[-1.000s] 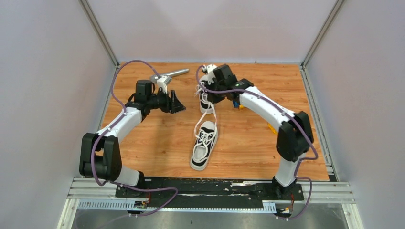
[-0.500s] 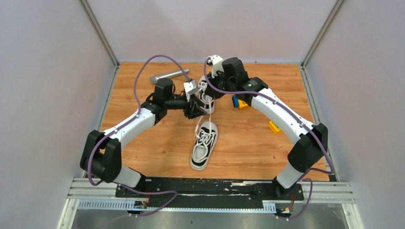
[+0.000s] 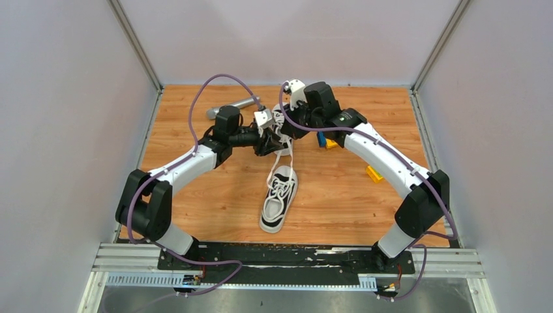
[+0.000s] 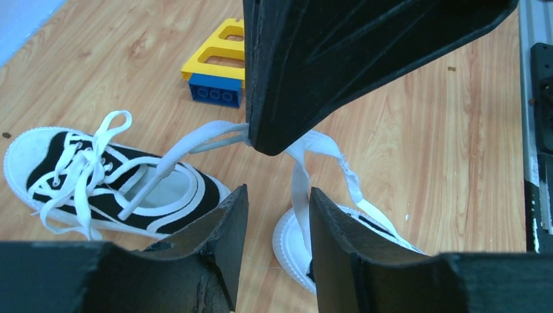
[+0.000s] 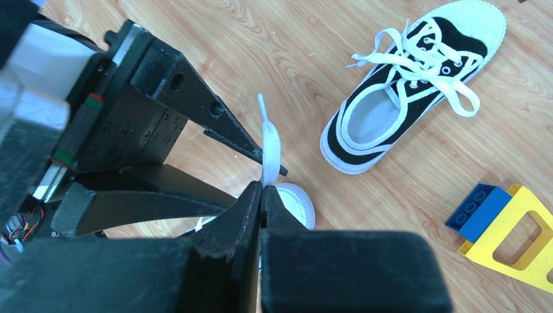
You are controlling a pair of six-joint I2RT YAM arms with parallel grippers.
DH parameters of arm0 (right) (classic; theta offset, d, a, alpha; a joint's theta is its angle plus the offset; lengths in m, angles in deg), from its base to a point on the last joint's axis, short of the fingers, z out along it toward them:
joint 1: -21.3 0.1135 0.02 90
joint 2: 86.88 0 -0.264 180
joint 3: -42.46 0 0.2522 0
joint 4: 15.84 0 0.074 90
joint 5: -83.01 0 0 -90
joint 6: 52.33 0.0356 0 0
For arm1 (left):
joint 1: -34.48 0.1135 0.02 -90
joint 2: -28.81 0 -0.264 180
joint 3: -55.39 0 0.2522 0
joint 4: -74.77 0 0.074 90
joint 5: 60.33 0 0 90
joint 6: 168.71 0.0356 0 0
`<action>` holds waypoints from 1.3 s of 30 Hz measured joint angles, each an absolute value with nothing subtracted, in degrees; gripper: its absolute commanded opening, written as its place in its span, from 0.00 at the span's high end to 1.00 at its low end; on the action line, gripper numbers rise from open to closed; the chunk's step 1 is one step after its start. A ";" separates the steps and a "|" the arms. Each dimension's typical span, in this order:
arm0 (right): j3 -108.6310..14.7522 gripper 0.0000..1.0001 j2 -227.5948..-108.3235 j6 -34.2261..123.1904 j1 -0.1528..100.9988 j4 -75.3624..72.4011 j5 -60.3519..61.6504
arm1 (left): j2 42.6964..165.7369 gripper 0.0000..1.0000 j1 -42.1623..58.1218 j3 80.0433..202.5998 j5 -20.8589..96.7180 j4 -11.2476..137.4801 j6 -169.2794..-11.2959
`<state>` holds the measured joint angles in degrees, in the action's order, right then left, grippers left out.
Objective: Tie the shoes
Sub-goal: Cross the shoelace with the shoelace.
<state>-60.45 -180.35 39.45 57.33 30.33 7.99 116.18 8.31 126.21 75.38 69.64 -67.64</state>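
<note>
One black-and-white shoe [image 3: 279, 199] lies mid-table with its laces loose. The other shoe [image 4: 291, 242] sits under the two grippers, its toe, laces and heel showing. My right gripper [image 5: 263, 187] is shut on a white lace [image 5: 269, 147] and holds it up above the table. My left gripper [image 4: 277, 192] has come up against it from the left, open, its jaws either side of the hanging lace, which lies against the right finger [image 4: 326, 222]. In the top view both grippers meet at the far middle of the table, left gripper [image 3: 269, 140], right gripper [image 3: 288, 128].
A yellow and blue toy block pair [image 3: 326, 141] lies just right of the grippers, also in the right wrist view as blocks [image 5: 502, 228]. Another yellow block [image 3: 373, 173] lies further right. A grey metal bar [image 3: 229, 104] rests at the far left. Walls enclose the table.
My left arm has moved a little right to meet the right gripper, and its jaws have narrowed around the lace. The right gripper has lifted slightly, still holding the lace.
</note>
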 measured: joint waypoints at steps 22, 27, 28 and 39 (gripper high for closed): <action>-58.85 1.00 -179.10 42.84 51.78 30.20 8.71 | 122.15 1.00 7.85 125.40 81.39 67.80 -65.23; -55.86 1.00 -179.10 45.20 47.91 30.33 10.18 | 119.81 1.00 7.85 124.96 80.76 66.44 -67.09; -55.03 1.00 -179.10 46.01 46.81 30.35 10.70 | 118.78 1.00 7.85 124.96 80.72 66.38 -67.99; -44.67 0.49 -180.92 53.42 40.08 30.63 10.07 | 120.99 1.00 7.82 125.82 77.22 62.38 -76.56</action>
<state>-44.67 -180.92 53.42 40.08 30.63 10.07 120.99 7.82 125.82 77.22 62.38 -76.56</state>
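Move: The hanging lace strand that the left hand will shut on crosses just by its open fingertips, roughly 3 cm lower and 1 cm nearer the base and to the right. Below the left hand, the near shoe's middle is about 12 cm back and 15 down; the far shoe is 14 cm ahead. The right hand, holding both lace ends, is headed for bare table about 9 cm right, 5 back and 23 down; from it, the near shoe lies 14 cm back and 2 left, the yellow toy 11 ahead and 20 right. One hanging lace strand gets pinched by the left hand, which sinks about 5 cm, drifting back towards the base, and shuts its fingers on it, then lifts a little, sinks again and keeps its grip. The right hand, still shut, eases up slightly and draws away to the right, speeding up to about 11 cm and dropping 10, turning clockwise some 25 degrees and tipping down as it opens and lets go of the other lace. ##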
